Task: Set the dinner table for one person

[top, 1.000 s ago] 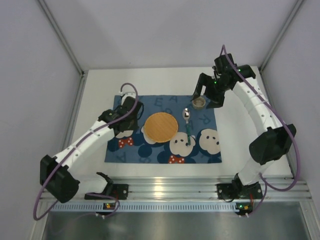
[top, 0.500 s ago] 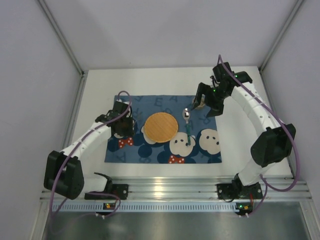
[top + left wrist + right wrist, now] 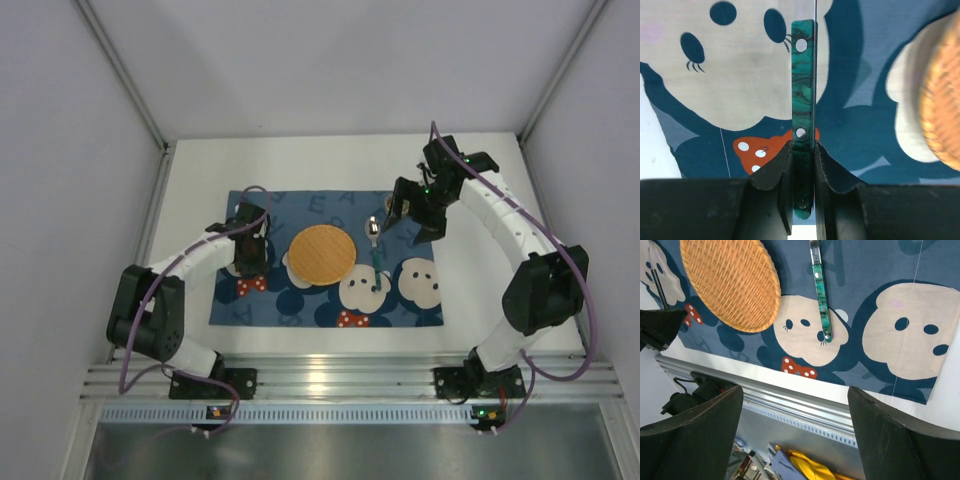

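The dinner table (image 3: 200, 170) is white, with a blue bear-print placemat (image 3: 320, 205) on it. A round wicker plate (image 3: 321, 254) lies at the mat's middle and shows in both wrist views (image 3: 730, 285) (image 3: 940, 100). A spoon (image 3: 374, 245) with a green handle (image 3: 821, 305) lies right of the plate. My left gripper (image 3: 250, 253) (image 3: 802, 145) is over the mat's left part, shut on a green-handled piece of cutlery (image 3: 803, 80). My right gripper (image 3: 413, 212) (image 3: 795, 390) hangs open over the mat's far right corner, nothing between its fingers. A small tan cup (image 3: 392, 208) peeks out beside it.
The ribbed aluminium rail (image 3: 330, 380) runs along the near edge, with both arm bases bolted to it. Grey walls close the table in at the left, back and right. Bare white tabletop (image 3: 480, 270) lies right of the mat.
My left arm has folded back toward its base, drawing its gripper nearer along the mat's left side. My right gripper has tilted and shifted off the cup, jaws still wide.
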`<move>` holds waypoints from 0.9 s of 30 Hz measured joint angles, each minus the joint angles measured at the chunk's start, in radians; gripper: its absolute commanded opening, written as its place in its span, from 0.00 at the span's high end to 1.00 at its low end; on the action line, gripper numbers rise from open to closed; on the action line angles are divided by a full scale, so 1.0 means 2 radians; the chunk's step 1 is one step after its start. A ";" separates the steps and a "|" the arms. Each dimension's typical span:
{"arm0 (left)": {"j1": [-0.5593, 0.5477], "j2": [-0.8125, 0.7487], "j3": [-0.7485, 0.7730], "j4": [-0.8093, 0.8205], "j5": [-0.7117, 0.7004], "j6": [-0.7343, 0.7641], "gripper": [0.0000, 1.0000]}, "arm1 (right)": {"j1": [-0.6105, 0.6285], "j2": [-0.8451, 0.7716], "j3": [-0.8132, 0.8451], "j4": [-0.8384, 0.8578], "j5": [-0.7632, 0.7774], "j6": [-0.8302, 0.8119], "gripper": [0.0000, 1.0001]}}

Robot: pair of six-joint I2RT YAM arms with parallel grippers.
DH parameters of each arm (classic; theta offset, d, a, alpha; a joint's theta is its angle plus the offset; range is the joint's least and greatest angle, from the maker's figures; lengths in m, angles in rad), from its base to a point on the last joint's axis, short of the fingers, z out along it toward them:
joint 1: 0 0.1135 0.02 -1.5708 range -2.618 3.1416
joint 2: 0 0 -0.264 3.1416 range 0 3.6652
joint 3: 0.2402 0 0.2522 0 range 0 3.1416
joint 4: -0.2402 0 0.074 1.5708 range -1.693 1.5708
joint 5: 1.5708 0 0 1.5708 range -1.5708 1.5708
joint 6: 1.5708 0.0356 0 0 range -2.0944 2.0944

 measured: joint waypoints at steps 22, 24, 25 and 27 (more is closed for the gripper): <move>0.001 0.039 0.014 -0.034 -0.027 -0.017 0.44 | -0.018 0.000 -0.002 0.004 -0.004 -0.022 0.15; 0.001 0.039 0.016 -0.037 -0.030 -0.017 0.40 | -0.018 0.000 -0.007 0.006 -0.003 -0.024 0.15; 0.001 0.039 0.017 -0.039 -0.031 -0.016 0.38 | -0.018 0.000 -0.009 0.006 -0.003 -0.024 0.15; 0.001 0.038 0.020 -0.042 -0.035 -0.016 0.32 | -0.018 0.000 -0.012 0.006 -0.003 -0.026 0.15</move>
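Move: Just below the left hand, which still holds the fork by its green handle near the butt, is the fork's resting place on the placemat, only about 2 cm down. The round woven plate stands some 12 cm to the right and 5 cm farther out. The spoon lies about 23 cm right of the hand and 5 cm ahead. From the open right hand, the fork's place is roughly 27 cm left, about level with it and some 16 cm lower. Lowering the handle the last 1.5 cm or so to the placemat left of the plate, the left hand tips down a few degrees and halts there. The fingers then open from about a quarter to well over half, letting go of the handle, while the hand drifts some 1.5 cm left, slightly back, staying low. ##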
